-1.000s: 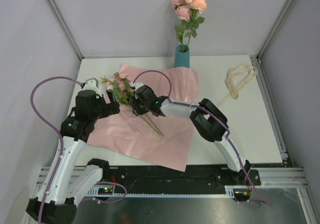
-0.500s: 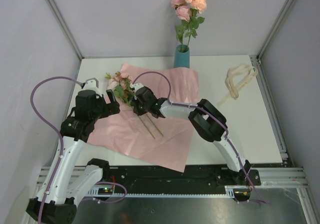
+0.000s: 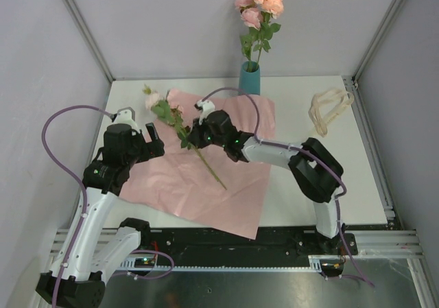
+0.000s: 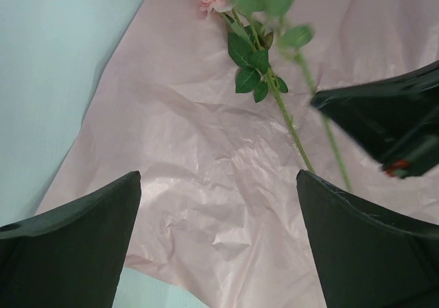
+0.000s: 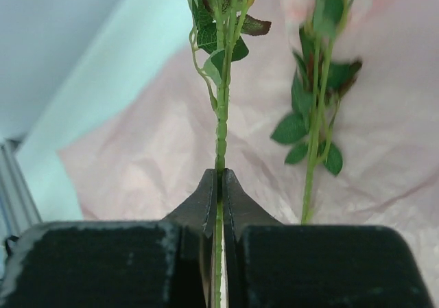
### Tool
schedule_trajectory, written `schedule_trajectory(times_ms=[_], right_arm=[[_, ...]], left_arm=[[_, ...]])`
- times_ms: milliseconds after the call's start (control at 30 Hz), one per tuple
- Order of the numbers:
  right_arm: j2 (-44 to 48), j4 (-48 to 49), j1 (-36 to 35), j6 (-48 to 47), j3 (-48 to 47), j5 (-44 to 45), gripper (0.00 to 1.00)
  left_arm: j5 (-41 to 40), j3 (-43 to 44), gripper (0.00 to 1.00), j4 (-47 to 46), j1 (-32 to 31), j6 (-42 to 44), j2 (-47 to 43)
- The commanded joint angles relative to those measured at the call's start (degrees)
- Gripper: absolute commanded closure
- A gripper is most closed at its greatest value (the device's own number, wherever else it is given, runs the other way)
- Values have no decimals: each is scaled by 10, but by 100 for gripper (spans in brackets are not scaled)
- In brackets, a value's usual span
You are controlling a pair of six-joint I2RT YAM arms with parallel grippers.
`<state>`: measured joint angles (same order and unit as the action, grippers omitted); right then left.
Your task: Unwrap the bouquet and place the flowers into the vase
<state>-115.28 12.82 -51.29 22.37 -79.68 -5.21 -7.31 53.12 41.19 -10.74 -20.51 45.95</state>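
Observation:
The bouquet is unwrapped: its lilac-pink paper (image 3: pixel 199 184) lies flat on the table. My right gripper (image 3: pixel 195 136) (image 5: pixel 220 174) is shut on the thin green stem of one flower (image 5: pixel 221 126) and holds it above the paper, its pink bloom (image 3: pixel 152 99) pointing back left. A second flower (image 4: pixel 259 71) lies on the paper, its stem (image 3: pixel 214 176) pointing toward the near side. The teal vase (image 3: pixel 250 79) stands at the back centre, with several pink roses (image 3: pixel 259 3) in it. My left gripper (image 3: pixel 154 135) (image 4: pixel 218 184) hangs open over the paper's left part, holding nothing.
A cream ribbon loop (image 3: pixel 328 110) lies at the back right of the white table (image 3: pixel 298 195). Grey walls close in the left, back and right. A metal rail (image 3: pixel 374 150) runs along the right edge.
My right gripper has shut on one stem and lifted that flower up and back, off the paper. The other flower stayed on the paper. The left arm has not moved.

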Motion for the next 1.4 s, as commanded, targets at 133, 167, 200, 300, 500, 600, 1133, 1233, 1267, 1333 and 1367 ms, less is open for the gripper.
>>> schedule_trajectory(times_ms=[133,167,200,300,500,600,1133,1233,1267,1333,1367], right_arm=[[121,182,74,-21,38,-42,100],[130,207,86,-28,43,-46,100],[140,229,96,-40,47,-52,100],[161,302,129,-72,54,-65,100],[151,499,192,-138,50,-84,100],[110,586,229,-135,21,-96,100],[-103,658,328,-165,-283,-133,100],[-125,651,334,-173,-304,-134,100],[-131,644,336,-180,-307,-137,100],[-149,638,343,-185,-315,-137,100],[-158,639,348,-179,-324,-140,100]], left_arm=[[-6,-5,0,-14,3,2,-9],[-7,-4,0,-14,2,2,-9],[-7,-5,0,-14,2,2,-9],[-6,-4,0,-14,3,2,-8],[-5,-3,0,-14,3,2,-11],[-5,-3,0,-14,3,2,-12],[2,-2,0,-14,3,4,-8],[1,-3,0,-14,3,4,-6],[0,-2,0,-14,2,4,-5],[-2,-3,0,-14,3,4,-5],[-2,-3,0,-14,3,4,-5]])
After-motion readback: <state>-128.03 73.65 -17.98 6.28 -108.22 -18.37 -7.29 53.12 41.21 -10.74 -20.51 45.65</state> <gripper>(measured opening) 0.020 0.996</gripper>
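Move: The right hand, some 10 cm above the table, already holds one flower by its stem. The vase stands about 17 cm ahead of it and 21 cm to its right, its mouth some 15 cm higher. The blooms already in the vase are about 18 cm ahead, 23 cm right and 38 cm above. The last flower lies on the pink wrapping almost under the hand, some 9 cm below. From the left hand, the vase is about 26 cm ahead and 32 cm right. Keep the right gripper shut on the stem and carry the flower up some 34 cm, swinging about 23 cm right and 22 cm forward to the vase. Turn the wrist about 80 degrees on the way, so the fingers go from pointing down and left to pointing steeply up and the bloom is raised. Slow down high above the vase's mouth, beside the standing flowers. ##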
